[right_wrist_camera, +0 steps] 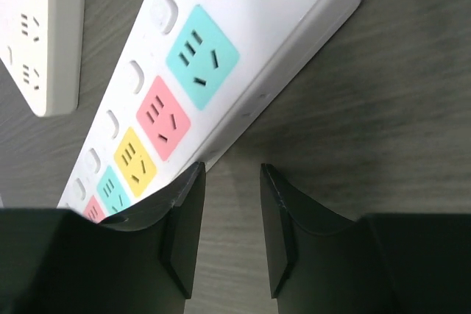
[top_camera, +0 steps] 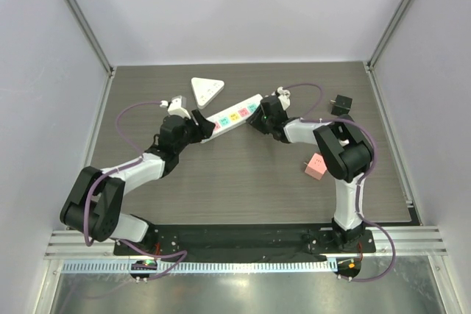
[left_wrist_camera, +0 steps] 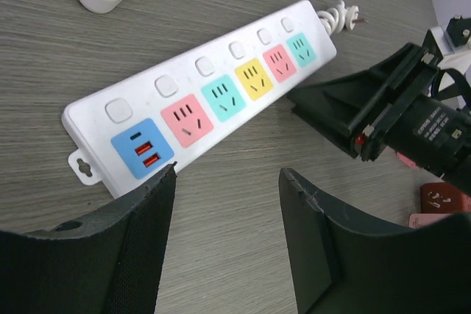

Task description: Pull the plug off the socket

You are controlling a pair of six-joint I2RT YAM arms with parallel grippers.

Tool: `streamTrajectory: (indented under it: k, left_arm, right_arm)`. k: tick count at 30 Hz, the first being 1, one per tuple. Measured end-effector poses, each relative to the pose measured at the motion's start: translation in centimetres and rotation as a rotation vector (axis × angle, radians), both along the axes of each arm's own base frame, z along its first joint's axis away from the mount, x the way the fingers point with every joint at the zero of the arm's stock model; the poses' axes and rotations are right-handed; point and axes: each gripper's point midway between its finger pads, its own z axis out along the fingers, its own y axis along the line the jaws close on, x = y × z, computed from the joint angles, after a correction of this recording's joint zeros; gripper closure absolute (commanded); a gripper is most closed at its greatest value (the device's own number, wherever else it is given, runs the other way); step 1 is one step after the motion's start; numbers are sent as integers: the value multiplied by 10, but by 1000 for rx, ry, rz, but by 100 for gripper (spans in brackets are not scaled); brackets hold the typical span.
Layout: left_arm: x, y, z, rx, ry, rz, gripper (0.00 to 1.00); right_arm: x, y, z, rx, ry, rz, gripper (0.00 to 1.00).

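The white power strip (top_camera: 234,115) with coloured sockets lies slanted across the middle of the table. Every socket that shows on the power strip (left_wrist_camera: 213,93) is empty. A pink plug (top_camera: 316,166) lies loose on the table to the right, and a black plug (top_camera: 340,103) lies further back. My left gripper (left_wrist_camera: 228,170) is open over bare table just beside the strip's blue USB end. My right gripper (right_wrist_camera: 232,167) is open a little, nothing between its fingers, at the long edge of the strip (right_wrist_camera: 221,49) near the other end.
A white triangular socket block (top_camera: 207,90) lies behind the strip. The strip's short coiled cord (left_wrist_camera: 346,14) sticks out at its far end. Both arms' purple cables loop over the table. Grey walls close in the left, back and right sides.
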Motion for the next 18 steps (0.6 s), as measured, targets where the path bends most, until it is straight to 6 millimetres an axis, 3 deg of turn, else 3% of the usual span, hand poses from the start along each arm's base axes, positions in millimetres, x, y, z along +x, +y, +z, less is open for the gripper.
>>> streamTrajectory:
  k: [3,8,12,15,16,18]
  left_arm:
    - [0,0,-1,1,3,0,38]
    - [-3,-4,-3,-12,-5,-27,34]
    - [-9,-6,-8,-23,-1,-52,31]
    - [-17,-11,-13,-45,18,-86,17]
    - [-21,-14,-14,-59,28,-103,8]
    - [-32,-19,-16,-88,44,-132,0]
  right_arm:
    - [15,-1,3,-11,-20,6,55]
    - [5,-14,7,-140,-27,56,40]
    - [-49,-27,27,-233,-40,118,32]
    - [-91,-34,55,-237,-97,153,25]
    - [-106,-38,64,-223,-123,162,19]
    - [-132,-48,74,-197,-164,169,11]
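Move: Just ahead of the low right hand lies the socket strip, its middle about 3 cm forward and 7 cm to the left, only about 1 cm lower; its near long side is right at the fingertips. The white triangular socket sits some 15 cm forward and 15 cm left, the pink plug about 16 cm back and 20 cm right. For the left hand, hovering above, the strip's middle lies roughly 10 cm forward, 5 cm right and 10 cm down. Nudging about 1.5 cm forward against the near side of the socket strip, the right hand then turns back and comes free, pulling quickly back towards its base by nearly 15 cm while rising about 7 cm and drifting right, its fingers spreading wide. The left hand eases back a few centimetres, slightly right and down, turning a little clockwise and opening. ##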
